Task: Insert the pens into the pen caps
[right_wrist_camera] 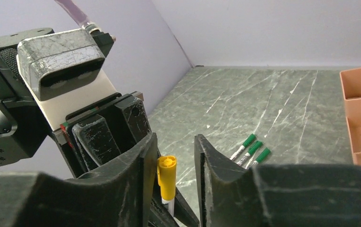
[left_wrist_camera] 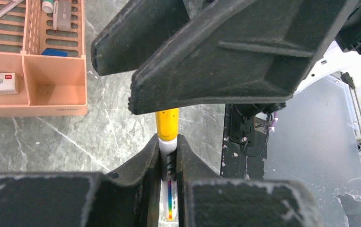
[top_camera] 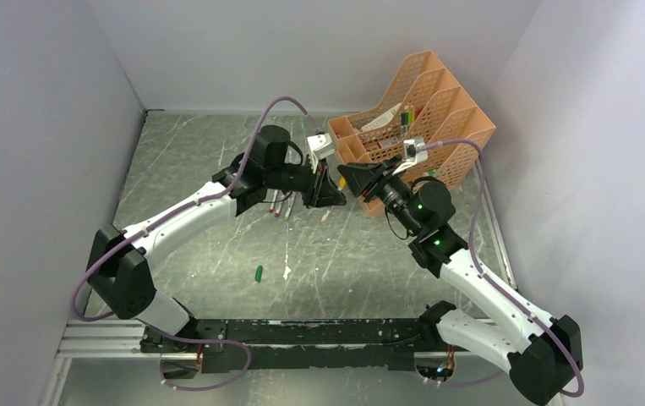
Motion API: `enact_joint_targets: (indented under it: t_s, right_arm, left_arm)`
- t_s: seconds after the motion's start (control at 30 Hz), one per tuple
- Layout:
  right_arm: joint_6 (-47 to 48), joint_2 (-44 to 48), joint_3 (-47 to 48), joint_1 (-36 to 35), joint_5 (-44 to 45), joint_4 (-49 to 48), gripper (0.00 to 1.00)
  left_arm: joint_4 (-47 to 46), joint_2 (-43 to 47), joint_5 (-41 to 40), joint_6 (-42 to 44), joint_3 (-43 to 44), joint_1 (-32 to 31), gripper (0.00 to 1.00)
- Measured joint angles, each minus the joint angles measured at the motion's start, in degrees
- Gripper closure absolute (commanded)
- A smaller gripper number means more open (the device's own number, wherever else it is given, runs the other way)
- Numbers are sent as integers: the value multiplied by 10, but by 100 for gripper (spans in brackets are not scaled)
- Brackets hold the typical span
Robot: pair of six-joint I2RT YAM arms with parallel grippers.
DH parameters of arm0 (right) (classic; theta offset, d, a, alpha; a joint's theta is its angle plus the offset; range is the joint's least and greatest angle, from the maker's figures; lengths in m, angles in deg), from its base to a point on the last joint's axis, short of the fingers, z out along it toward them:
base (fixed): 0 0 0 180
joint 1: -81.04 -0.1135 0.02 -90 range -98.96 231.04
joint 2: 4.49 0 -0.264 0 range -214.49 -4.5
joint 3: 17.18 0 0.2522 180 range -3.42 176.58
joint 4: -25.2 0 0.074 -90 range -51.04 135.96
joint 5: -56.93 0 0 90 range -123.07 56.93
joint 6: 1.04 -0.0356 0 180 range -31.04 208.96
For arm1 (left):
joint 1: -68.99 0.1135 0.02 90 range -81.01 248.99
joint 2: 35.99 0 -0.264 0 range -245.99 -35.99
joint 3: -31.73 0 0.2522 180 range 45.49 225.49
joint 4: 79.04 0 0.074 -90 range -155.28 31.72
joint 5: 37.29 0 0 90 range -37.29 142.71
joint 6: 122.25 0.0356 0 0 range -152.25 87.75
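Note:
My left gripper [top_camera: 329, 193] [left_wrist_camera: 168, 142] is shut on a white pen [left_wrist_camera: 168, 158] that wears a yellow cap [left_wrist_camera: 167, 124] [right_wrist_camera: 167, 177]. My right gripper [top_camera: 350, 179] [right_wrist_camera: 174, 142] meets it tip to tip above the table's middle back. It stands open, its jaws either side of the yellow cap, with a gap on the right side. Three pens with green caps [right_wrist_camera: 255, 146] lie side by side on the table beyond. One loose green pen cap [top_camera: 259, 273] lies nearer the front. The three pens [top_camera: 281, 205] lie under the left arm, partly hidden.
An orange mesh desk organiser [top_camera: 424, 106] [left_wrist_camera: 55, 75] stands at the back right, close behind the right gripper, holding markers and a stapler box. A tiny white scrap [top_camera: 286, 272] lies beside the loose green cap. Grey walls close in the table on three sides.

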Motion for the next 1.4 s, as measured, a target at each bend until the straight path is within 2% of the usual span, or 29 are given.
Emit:
enact_joint_targets:
  t_s: [0.13,0.23,0.73,1.1,1.4]
  right_arm:
    - [-3,-1,0,-1,-6,4,91]
    - [-6,1,0,-2,-6,6,100]
    - [-14,7,0,-1,-2,33,100]
    - [-35,22,-37,1,21,-10,100]
    - [-49,22,-53,-3,34,-27,100]
  left_arm:
    - [3,0,0,0,0,0,93]
    - [6,-3,0,0,4,0,93]
    - [36,-9,-17,-6,22,-2,93]
    - [101,-38,-21,-3,80,-8,93]
    - [118,-45,-21,3,88,-8,93]
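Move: Straight below the forward-left-pointing right fingers' line of sight stands nothing near: the yellow cap, already on the upright pen, lies about 1 cm left of the right hand point, level with it. Finished capped pens lie some 8 cm ahead, 14 cm left and 32 cm down; the orange organizer's middle is about 22 cm ahead, 22 cm right and 25 cm down. From the left hand, the cap is about 4 cm up, 2 cm ahead and 1 cm right. Closing on the yellow cap, the right fingers pinch it at once, then keep their grip while the hand works downward about 2 cm towards the left fingertips, easing roughly 1 cm to the right late on and tilting about 5 degrees. The left hand still grips the white pen just under the cap, holding within a centimetre and turning slightly, some 8 degrees, as it braces against the downward push. ##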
